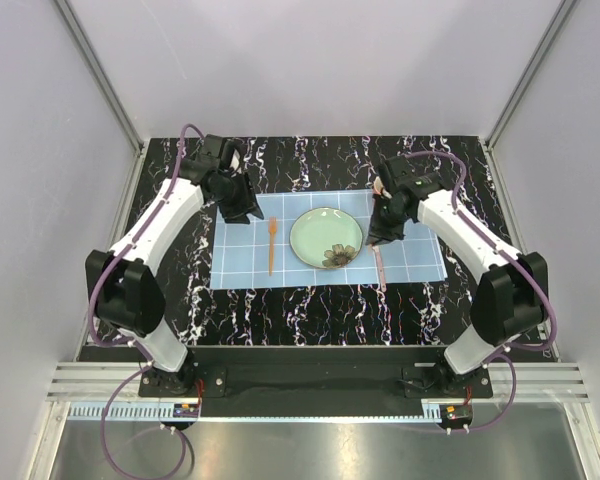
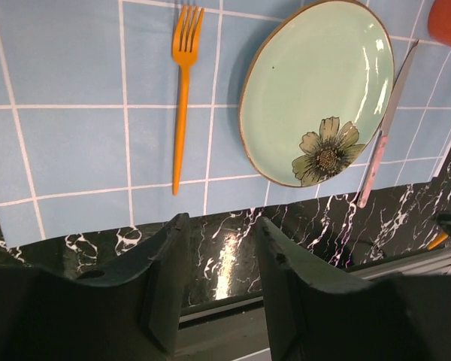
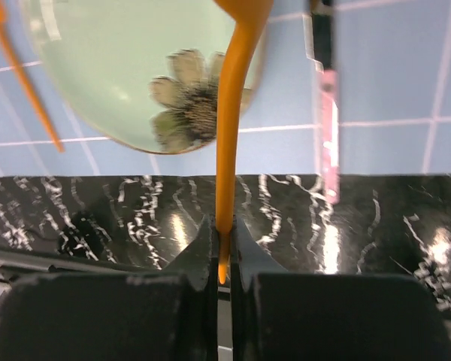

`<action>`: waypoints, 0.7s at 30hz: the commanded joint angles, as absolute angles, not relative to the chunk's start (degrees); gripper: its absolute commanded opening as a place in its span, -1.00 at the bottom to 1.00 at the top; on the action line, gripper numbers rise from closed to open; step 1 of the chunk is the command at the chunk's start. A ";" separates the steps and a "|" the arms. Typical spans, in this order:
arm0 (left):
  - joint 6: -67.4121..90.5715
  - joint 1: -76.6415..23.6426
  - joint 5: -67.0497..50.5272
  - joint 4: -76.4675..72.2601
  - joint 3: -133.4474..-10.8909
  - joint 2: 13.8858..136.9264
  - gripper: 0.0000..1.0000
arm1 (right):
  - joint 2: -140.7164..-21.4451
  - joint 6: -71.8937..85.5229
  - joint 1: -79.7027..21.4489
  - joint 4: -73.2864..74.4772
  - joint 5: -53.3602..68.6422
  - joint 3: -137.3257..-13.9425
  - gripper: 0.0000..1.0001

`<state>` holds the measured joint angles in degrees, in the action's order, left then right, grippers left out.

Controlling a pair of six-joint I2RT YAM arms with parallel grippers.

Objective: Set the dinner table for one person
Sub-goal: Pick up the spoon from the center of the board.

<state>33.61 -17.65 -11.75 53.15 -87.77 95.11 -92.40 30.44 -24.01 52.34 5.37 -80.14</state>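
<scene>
On the black marbled dinner table (image 1: pixel 310 300) lies a light blue gridded placemat (image 1: pixel 240 262). A pale green plate (image 1: pixel 326 238) with a flower print sits on it, an orange fork (image 1: pixel 272 245) to its left and a pink-handled knife (image 1: pixel 378 265) to its right. My left gripper (image 2: pixel 222 226) hangs open and empty over the mat's left part, with the fork (image 2: pixel 182 98) and plate (image 2: pixel 316 83) ahead of it. My right gripper (image 3: pixel 222 233) is shut on the handle of an orange spoon (image 3: pixel 233 113), held above the plate's right rim (image 3: pixel 120 68), beside the knife (image 3: pixel 328 128).
Grey walls and metal frame posts close in the table on three sides. The arm bases stand on a black bar (image 1: pixel 310 380) at the near edge. Bare marbled tabletop shows around the placemat, widest to its left and right.
</scene>
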 commanded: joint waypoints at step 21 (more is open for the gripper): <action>32.34 -15.03 -13.71 54.76 -88.94 89.12 -0.12 | -102.04 30.41 -16.97 64.42 3.08 -74.00 -1.00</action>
<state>31.97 -15.29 -12.47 54.57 -87.66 91.85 -101.03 31.55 -18.57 62.26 3.95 -73.95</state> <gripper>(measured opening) 0.441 0.031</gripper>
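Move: Above the mat's near part, the right hand holds the spoon; the bare strip right of the knife handle lies about 9 cm to its right, 5 cm back and 13 cm below. The knife's middle is 4 cm right and 2 cm ahead, the plate some 12 cm left and 8 cm ahead, the cup 18 cm ahead and 4 cm right. From the left hand, that strip lies about 40 cm right and 9 cm back. Lowering the spoon about 8 cm towards the mat beside the knife, the right hand also draws back and to the right by some 5 cm each, the rightward part mostly early. Its fingers keep their grip on the spoon's handle and swing in from leaning forward to nearly straight down, about 25 degrees. The empty left hand, still open, eases a couple of centimetres left and up. ##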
